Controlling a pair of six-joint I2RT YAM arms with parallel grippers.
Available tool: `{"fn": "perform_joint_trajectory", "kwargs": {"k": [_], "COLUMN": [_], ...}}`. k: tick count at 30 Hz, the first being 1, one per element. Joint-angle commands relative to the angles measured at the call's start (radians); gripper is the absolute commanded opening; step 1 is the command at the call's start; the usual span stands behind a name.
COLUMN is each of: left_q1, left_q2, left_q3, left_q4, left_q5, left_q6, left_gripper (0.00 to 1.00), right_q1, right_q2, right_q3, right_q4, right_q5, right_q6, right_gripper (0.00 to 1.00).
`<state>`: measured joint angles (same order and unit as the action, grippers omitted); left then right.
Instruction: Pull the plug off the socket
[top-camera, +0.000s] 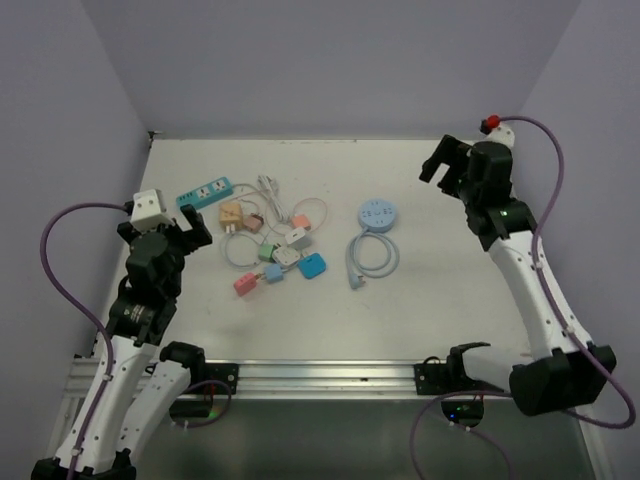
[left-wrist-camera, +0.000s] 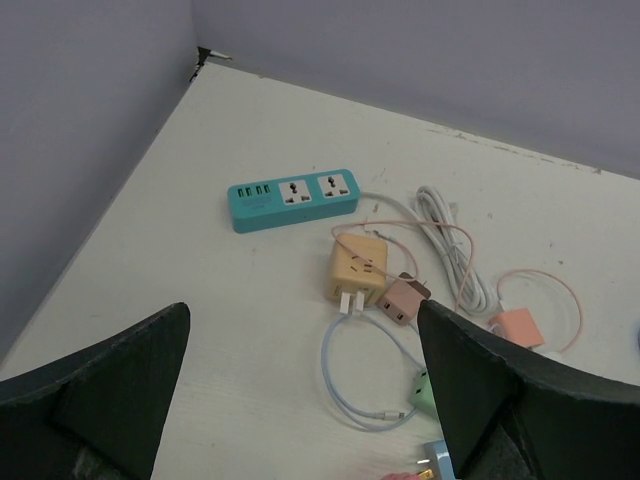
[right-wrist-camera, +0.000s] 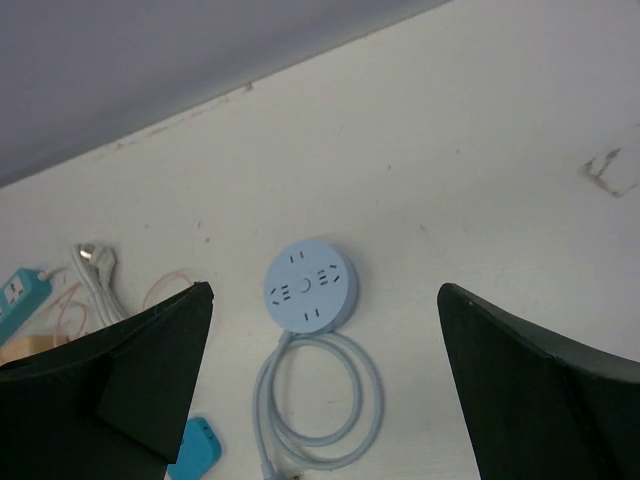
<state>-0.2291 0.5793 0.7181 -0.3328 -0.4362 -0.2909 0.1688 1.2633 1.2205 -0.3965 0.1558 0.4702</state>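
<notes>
A teal power strip (top-camera: 204, 192) lies at the back left, its sockets bare in the left wrist view (left-wrist-camera: 293, 197). Beside it a yellow cube socket (left-wrist-camera: 357, 268) has a brown plug block (left-wrist-camera: 403, 300) touching its corner; whether it is plugged in, I cannot tell. A round blue socket (top-camera: 376, 213) with a coiled cord lies mid-table, with no plug in it (right-wrist-camera: 311, 283). My left gripper (top-camera: 165, 232) is open and empty, above the table near the strip (left-wrist-camera: 303, 310). My right gripper (top-camera: 445, 165) is open and empty, high above the table, to the right of the round socket (right-wrist-camera: 325, 290).
A cluster of small adapters lies mid-left: orange (top-camera: 300, 221), green (top-camera: 267, 251), pink (top-camera: 246, 284), blue (top-camera: 312, 265) and white (top-camera: 297, 238). A white cable bundle (left-wrist-camera: 450, 240) and thin looped cords run among them. Purple walls close the back and sides.
</notes>
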Motion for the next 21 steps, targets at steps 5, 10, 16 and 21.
{"fn": "perform_joint_trajectory", "kwargs": {"k": [5,10,16,21], "left_q1": [0.007,0.007,0.005,0.004], "left_q2": [-0.033,-0.042,-0.099,-0.189], "left_q3": [0.185,0.34,0.428,0.383], "left_q4": [-0.118,-0.169,-0.201,-0.137], "left_q5": [-0.047,-0.05,-0.084,-0.147], "left_q6": [0.004,0.062,0.101,0.122], "left_gripper": [1.0,0.99,0.99,1.0], "right_q1": [-0.003,0.001,0.083,0.175], "right_q2": [-0.346,-0.543,-0.683,-0.771], "right_q3": [0.05,-0.01,-0.116,-0.199], "right_q4": [-0.104,-0.029,0.054,0.14], "right_q5": [0.26,0.265,0.295,0.346], "right_q6": [-0.114,-0.14,-0.194,-0.283], "right_gripper": [0.99,0.99,0.99,0.99]}}
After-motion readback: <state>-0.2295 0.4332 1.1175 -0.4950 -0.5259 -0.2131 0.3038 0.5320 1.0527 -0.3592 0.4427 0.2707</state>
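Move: Ahead of the open, empty right hand, the round socket lies about 6 cm farther out, 9 cm left and 22 cm below. Its coiled cable sits some 6 cm back and 10 cm left of the hand, and the blue square some 10 cm back and 24 cm left. From the left hand the socket is about 19 cm ahead and 39 cm right; the teal power strip is 27 cm ahead and 3 cm left, the tan adapter 19 cm ahead and 4 cm right. Pulling away from the round socket, the right hand draws back about 17 cm while rising some 16 cm and drifting right, its fingers tipping up by some 30 degrees; late on it sinks a little and slows. The left hand also withdraws, mainly up and then back, with a slight shift left and its fingertips lifting. Both grippers stay wide open and touch nothing. ##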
